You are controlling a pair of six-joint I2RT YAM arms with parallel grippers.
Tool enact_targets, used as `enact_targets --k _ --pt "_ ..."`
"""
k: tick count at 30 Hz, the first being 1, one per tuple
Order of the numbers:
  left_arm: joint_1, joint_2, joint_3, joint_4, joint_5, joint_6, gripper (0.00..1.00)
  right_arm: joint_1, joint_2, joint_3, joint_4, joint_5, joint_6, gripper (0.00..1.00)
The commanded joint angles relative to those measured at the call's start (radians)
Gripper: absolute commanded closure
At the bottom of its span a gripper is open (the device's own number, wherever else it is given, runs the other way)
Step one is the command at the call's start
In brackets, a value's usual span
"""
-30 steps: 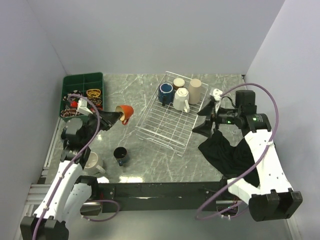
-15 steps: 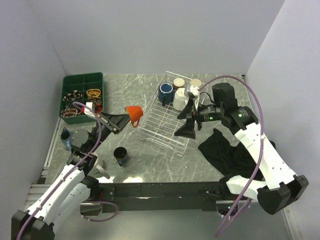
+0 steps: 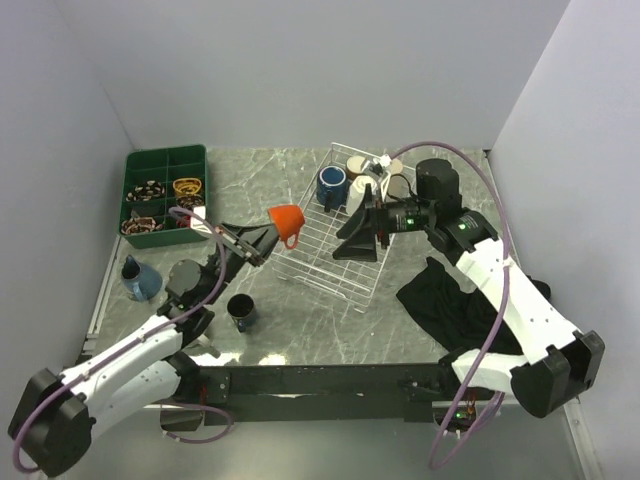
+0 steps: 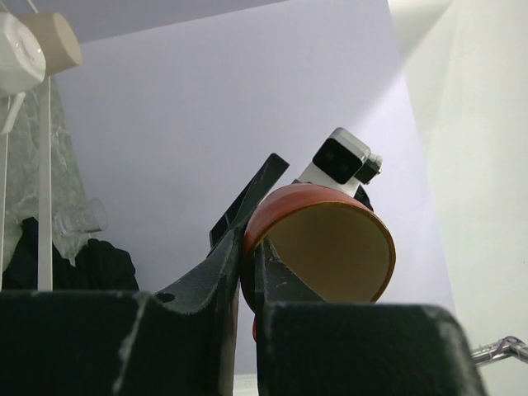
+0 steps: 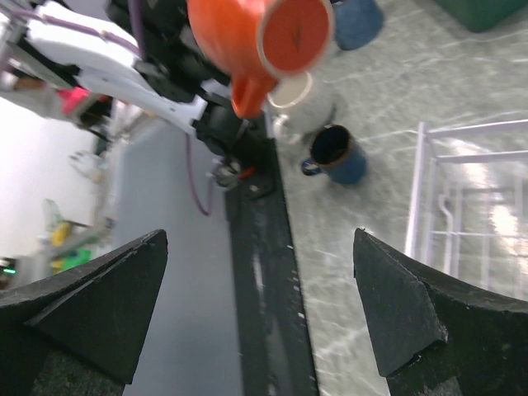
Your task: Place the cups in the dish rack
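My left gripper [image 3: 262, 238] is shut on the rim of a small orange cup [image 3: 287, 220], held in the air at the left edge of the white wire dish rack [image 3: 322, 262]. In the left wrist view one finger sits inside the orange cup [image 4: 323, 241] and one outside. My right gripper [image 3: 352, 226] hangs open over the rack, facing the orange cup [image 5: 266, 35], a short way from it. A dark blue mug [image 3: 331, 185], a brown-cream cup [image 3: 357, 165] and a beige tumbler [image 3: 396, 164] stand in the rack. A navy cup [image 3: 240, 311] stands on the table.
A dark green compartment tray [image 3: 165, 158] sits at the back left. A blue cup [image 3: 138, 279] lies at the table's left edge. A cream mug [image 5: 302, 102] stands under my left arm. A black cloth [image 3: 450, 302] lies right of the rack.
My left gripper has carried the orange cup rightward to the rack's edge. My right arm has swung left over the rack toward the cup, still open.
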Motion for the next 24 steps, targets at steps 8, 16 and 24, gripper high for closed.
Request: enact_targets --k 8,16,24 --pt "-0.153 0.222 0.131 0.297 -0.158 -0.030 0.99 0.010 0.070 -0.064 0.338 -0.099 0.356 0.05" --pt "-0.222 0.406 0.187 0.435 -0.170 -0.060 0.99 -0.001 0.020 -0.144 0.490 -0.117 0.491 0.22" --pt "-0.273 0.492 0.220 0.486 -0.178 -0.064 0.99 -0.100 -0.026 -0.262 0.741 -0.108 0.705 0.50"
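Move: The left hand already holds the orange cup. The right hand's open fingers lie some 14 cm to its right, level in depth and height. From the right hand, the orange cup is about 11 cm left and 2 cm ahead; the dish rack's middle is roughly 17 cm ahead, 2 cm right and 29 cm below. The dark cup sits about 10 cm back, 10 cm left and 28 cm below the left hand. Left hand carries the orange cup about 10 cm right into the waiting right hand's fingers, which half close. ##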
